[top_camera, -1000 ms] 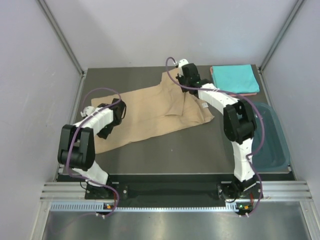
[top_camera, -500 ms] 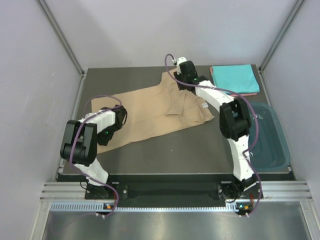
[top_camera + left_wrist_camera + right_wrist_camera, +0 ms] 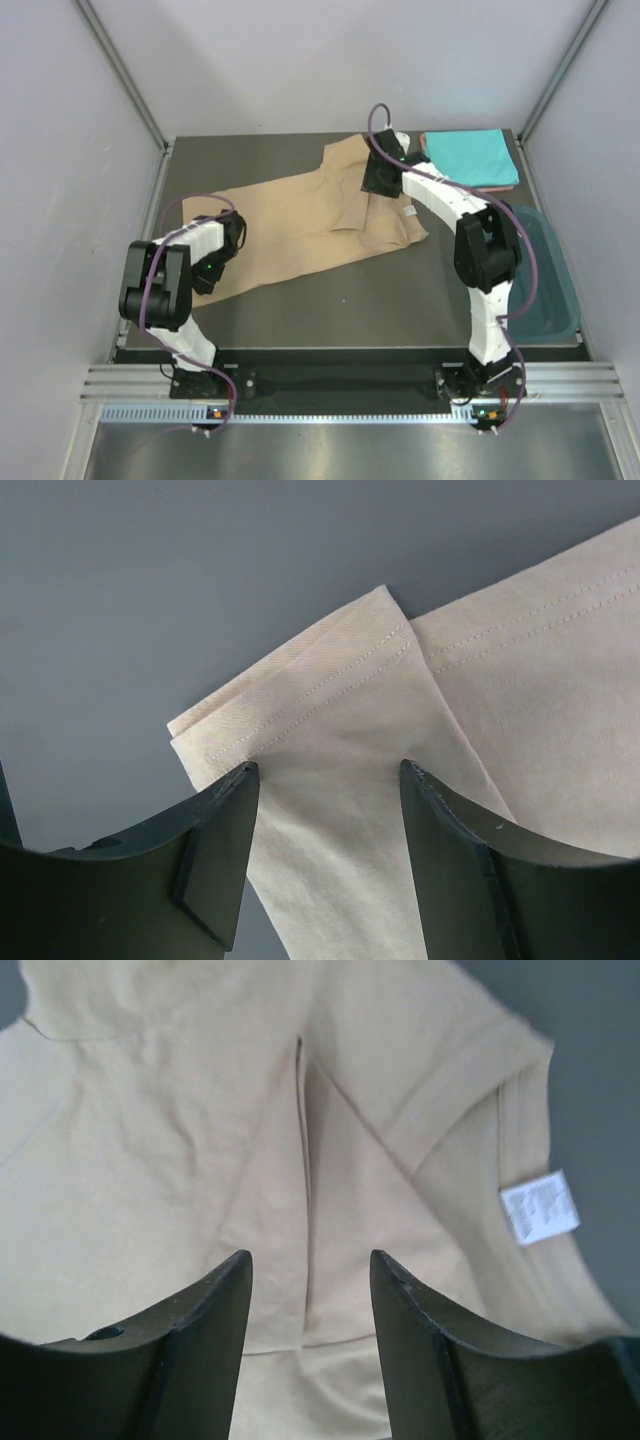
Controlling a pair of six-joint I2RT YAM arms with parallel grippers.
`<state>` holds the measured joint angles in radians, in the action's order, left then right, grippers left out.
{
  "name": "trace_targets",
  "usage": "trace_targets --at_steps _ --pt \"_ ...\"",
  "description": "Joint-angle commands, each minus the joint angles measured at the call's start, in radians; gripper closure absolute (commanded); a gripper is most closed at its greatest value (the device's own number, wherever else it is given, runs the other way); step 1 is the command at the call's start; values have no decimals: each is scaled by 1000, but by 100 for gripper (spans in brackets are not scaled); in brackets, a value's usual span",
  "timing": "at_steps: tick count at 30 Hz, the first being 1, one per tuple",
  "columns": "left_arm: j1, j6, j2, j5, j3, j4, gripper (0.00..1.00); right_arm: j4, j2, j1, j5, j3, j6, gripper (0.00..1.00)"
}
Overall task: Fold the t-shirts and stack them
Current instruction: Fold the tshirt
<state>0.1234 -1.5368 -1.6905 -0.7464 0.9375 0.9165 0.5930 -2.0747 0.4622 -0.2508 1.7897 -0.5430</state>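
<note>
A tan t-shirt (image 3: 300, 225) lies spread across the middle of the table, partly folded over at its right end. My right gripper (image 3: 375, 180) hovers open above that folded end; the right wrist view shows creased tan cloth (image 3: 150, 1160) and a white label (image 3: 540, 1207) below the right gripper (image 3: 310, 1255), with nothing between the fingers. My left gripper (image 3: 212, 268) is at the shirt's left end. In the left wrist view, the left gripper (image 3: 328, 770) stands open over a stitched hem corner (image 3: 330, 690). A folded turquoise t-shirt (image 3: 468, 158) rests at the back right on a salmon-pink one (image 3: 505, 187), of which only an edge shows.
A dark teal plastic tub (image 3: 548, 275) stands along the table's right edge, beside the right arm. Grey walls close in the table on the left, back and right. Bare dark tabletop (image 3: 340, 295) lies between the shirt and the arm bases.
My right gripper has opened, let go of the tan shirt and shifted a little toward the near side. My left gripper has drifted slightly toward the near side over the shirt's left end.
</note>
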Motion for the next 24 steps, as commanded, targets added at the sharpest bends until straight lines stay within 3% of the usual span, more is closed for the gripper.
trace_targets --at_steps 1,14,24 --pt "-44 46 -15 33 -19 -27 36 11 57 -3 41 -94 -245 49" --pt "-80 70 -110 50 52 33 37 -206 145 4 137 -386 -544 50" --pt "-80 70 -92 15 49 25 37 -234 169 21 165 -435 -614 52"
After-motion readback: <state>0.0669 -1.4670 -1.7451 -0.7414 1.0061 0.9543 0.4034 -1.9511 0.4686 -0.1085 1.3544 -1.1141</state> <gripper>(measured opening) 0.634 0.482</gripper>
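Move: Behind and to the left of the right hand, the near corner of the t-shirt's turned-over flap lies about 8 cm back, 3 cm left and 9 cm below. From that hand the white tag is some 8 cm right and 3 cm back, and the turquoise stack about 22 cm right and 9 cm farther out. The left hand has the shirt's near-left corner roughly 5 cm back and 3 cm left, and the flap corner about 37 cm right and 11 cm ahead. Swooping back and down about 7 cm each way, the right hand goes from above the shirt to just over the flap's near corner, levelling off with a slight rise and leftward drift. Its wrist turns clockwise some 20 degrees and rolls left side up, fingers part open. The left hand, still on the cloth with its fingers apart, presses on and edges about 1 cm left. ##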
